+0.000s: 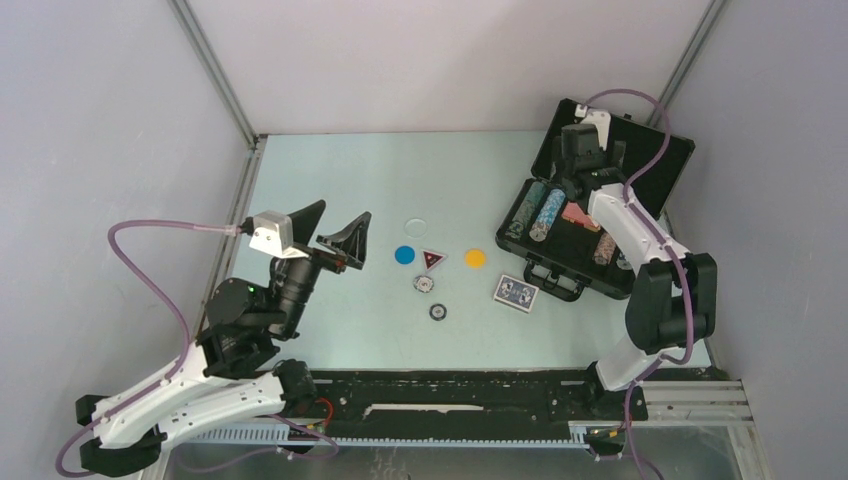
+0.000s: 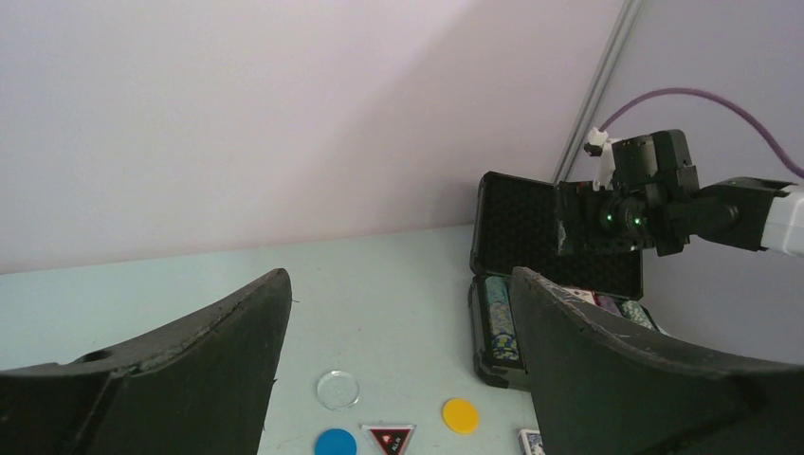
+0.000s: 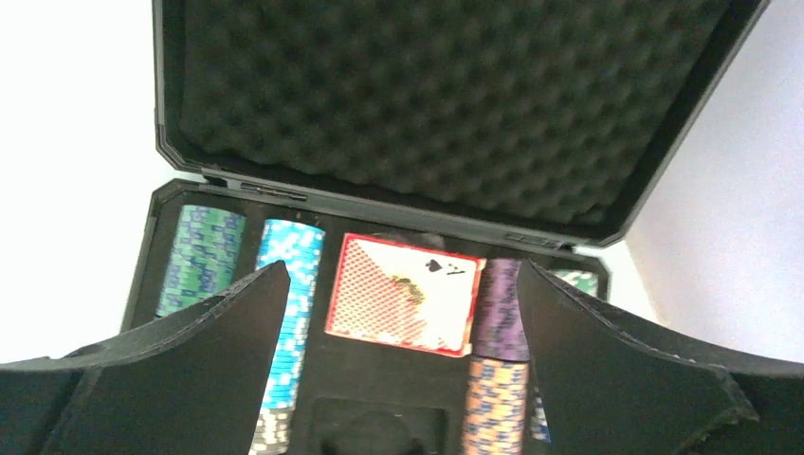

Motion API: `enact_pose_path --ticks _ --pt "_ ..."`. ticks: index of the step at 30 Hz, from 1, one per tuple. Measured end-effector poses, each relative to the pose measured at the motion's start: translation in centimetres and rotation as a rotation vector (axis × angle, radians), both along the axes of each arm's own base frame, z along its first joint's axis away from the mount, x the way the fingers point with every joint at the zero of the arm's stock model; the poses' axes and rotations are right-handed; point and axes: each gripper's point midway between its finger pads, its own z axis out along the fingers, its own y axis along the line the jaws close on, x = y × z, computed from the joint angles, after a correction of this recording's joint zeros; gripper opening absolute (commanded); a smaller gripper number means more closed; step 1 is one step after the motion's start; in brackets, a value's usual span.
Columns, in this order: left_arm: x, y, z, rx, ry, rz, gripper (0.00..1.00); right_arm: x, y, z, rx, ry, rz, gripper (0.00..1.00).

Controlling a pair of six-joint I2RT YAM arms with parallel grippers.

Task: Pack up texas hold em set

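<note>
The black briefcase (image 1: 655, 160) stands open at the right, its foam lid (image 3: 427, 104) raised. Rows of striped chips (image 1: 548, 213) and a red card deck (image 3: 403, 294) lie inside. My right gripper (image 3: 400, 270) hovers open over the case, the red deck below the gap between its fingers. On the table lie a blue deck (image 1: 516, 292), a blue disc (image 1: 404, 254), a red triangle (image 1: 431, 260), a yellow disc (image 1: 475, 258) and a clear disc (image 1: 416, 222). My left gripper (image 1: 335, 235) hangs open and empty above the table, left of the discs.
Two small round chips (image 1: 424, 284) (image 1: 438, 311) lie on the table below the triangle. Grey walls with metal posts close in the left, back and right sides. The case handle (image 1: 553, 280) faces the blue deck.
</note>
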Motion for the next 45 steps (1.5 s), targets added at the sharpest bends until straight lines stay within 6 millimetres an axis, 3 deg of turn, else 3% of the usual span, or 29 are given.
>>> enact_pose_path --ticks 7,13,20,24,33,45 --pt "0.0 0.0 0.0 0.003 0.001 0.000 0.90 -0.3 -0.8 -5.4 0.298 -0.040 -0.140 1.00" --pt "0.1 -0.1 -0.1 0.005 0.002 0.003 0.90 -1.9 -2.2 -9.0 0.406 -0.006 -0.197 1.00" --pt "0.4 -0.4 -0.4 0.025 0.007 0.008 0.90 -0.4 -1.9 -8.1 0.468 -0.064 -0.145 1.00" --pt "0.5 -0.3 -0.5 0.034 0.006 0.012 0.90 0.4 -2.8 -7.7 0.490 -0.104 -0.146 1.00" --pt "0.7 -0.1 -0.6 0.037 0.009 0.026 0.89 2.1 -3.5 -10.9 0.519 -0.047 -0.169 1.00" --pt "0.8 -0.2 -0.8 0.042 0.013 0.027 0.89 2.7 -2.2 -11.1 0.595 -0.022 -0.155 1.00"
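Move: The red card box in the open case is almost straight below the right hand: about 15 cm down, 1 cm back and 1 cm to the right. The light-blue chip row lies beside it, some 7 cm left and 1 cm back of that hand; the purple-orange chip row is about 7 cm right and 7 cm back. From the left hand, the card box is about 24 cm ahead, 57 cm right and 35 cm down. Lower the wide-open right gripper about 11 cm in all towards the red card box. Sink while easing a little back and right, rise slightly as you swing forward, then go forward and down again, ending a few centimetres farther out. Roll the wrist some 35 degrees so its left side comes up, with a slight clockwise turn. Leave the fingers open. ##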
